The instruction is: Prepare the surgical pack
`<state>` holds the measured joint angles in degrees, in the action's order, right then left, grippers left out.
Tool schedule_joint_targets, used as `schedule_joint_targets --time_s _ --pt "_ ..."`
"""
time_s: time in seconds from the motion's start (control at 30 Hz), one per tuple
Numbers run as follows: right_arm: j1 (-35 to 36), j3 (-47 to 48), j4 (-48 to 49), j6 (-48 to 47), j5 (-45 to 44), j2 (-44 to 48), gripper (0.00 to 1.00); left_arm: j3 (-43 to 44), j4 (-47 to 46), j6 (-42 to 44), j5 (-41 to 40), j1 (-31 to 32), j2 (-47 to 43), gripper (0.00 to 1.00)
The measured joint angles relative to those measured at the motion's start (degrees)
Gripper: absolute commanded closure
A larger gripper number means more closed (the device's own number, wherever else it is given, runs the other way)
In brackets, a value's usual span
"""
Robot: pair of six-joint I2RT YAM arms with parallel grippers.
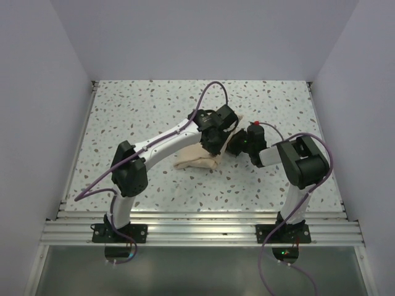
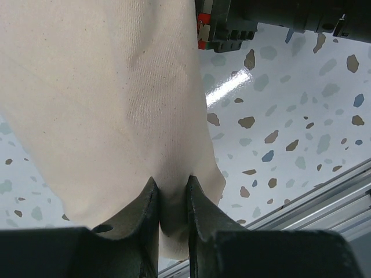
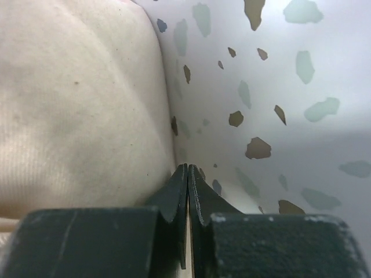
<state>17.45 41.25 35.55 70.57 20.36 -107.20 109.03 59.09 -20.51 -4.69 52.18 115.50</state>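
The surgical pack shows as a folded beige cloth bundle [image 1: 196,160] lying mid-table. My left gripper [image 1: 216,147] comes down on its right end. In the left wrist view that gripper [image 2: 171,182] is shut on a pinched fold of the cloth [image 2: 104,87]. My right gripper [image 1: 238,144] reaches in from the right. Its fingers [image 3: 187,168] are pressed together at the cloth's [image 3: 75,104] right edge, a thin beige sliver showing between them. Whatever the bundle holds is hidden.
The speckled tabletop [image 1: 148,111] is walled in white on three sides. An aluminium rail [image 1: 197,225] runs along the near edge and also shows in the left wrist view [image 2: 324,197]. The left arm's black wrist [image 2: 272,17] hangs close above the cloth.
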Motion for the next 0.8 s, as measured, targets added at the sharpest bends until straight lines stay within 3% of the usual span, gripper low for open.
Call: schedule_joint_targets --time_s 0.1,0.4,0.6,0.8 --pt "0.0 -0.3 1.8 0.7 0.2 -0.2 1.0 -0.6 -0.3 -0.1 0.0 -0.1 -0.2 1.0" --pt "-0.4 0.6 -7.5 -2.3 0.7 -0.2 1.0 -16.8 -13.2 -1.0 0.8 1.1 -6.4 1.0" --pt "-3.3 -1.5 -8.1 -2.6 1.6 1.7 1.0 -23.9 -18.9 -1.6 0.9 2.1 -7.0 1.0" --pt "-7.0 -2.4 -19.3 -7.1 -2.4 9.7 1.0 -26.9 -21.2 -1.5 1.8 3.5 -7.0 1.0"
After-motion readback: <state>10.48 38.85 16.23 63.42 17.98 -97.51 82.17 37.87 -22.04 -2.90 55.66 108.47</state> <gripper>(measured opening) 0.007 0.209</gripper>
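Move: The wrapped pack's middle lies about 13 cm ahead of the left hand, 3 cm to its left and some 12 cm below it, with that hand already pinching a bunched end of the wrap. Its near-left corner is about 3 cm ahead of and 15 cm left of the left hand. From the shut right hand, low at the pack's right side, the middle is about 3 cm ahead and 8 cm left, and the far-right corner 13 cm ahead and 4 cm right. Keeping its pinch on the bunched wrap, the left hand sinks about 7 cm towards the table and draws back some 4 cm towards the robot, bringing the end down at the near side of the pack. The right hand, its shut fingers still on the wrap's right edge, first dips a couple of centimetres and eases slightly back, then pulls about 6 cm to the right away from the pack's middle, turning only slightly and rising a little at the end. ##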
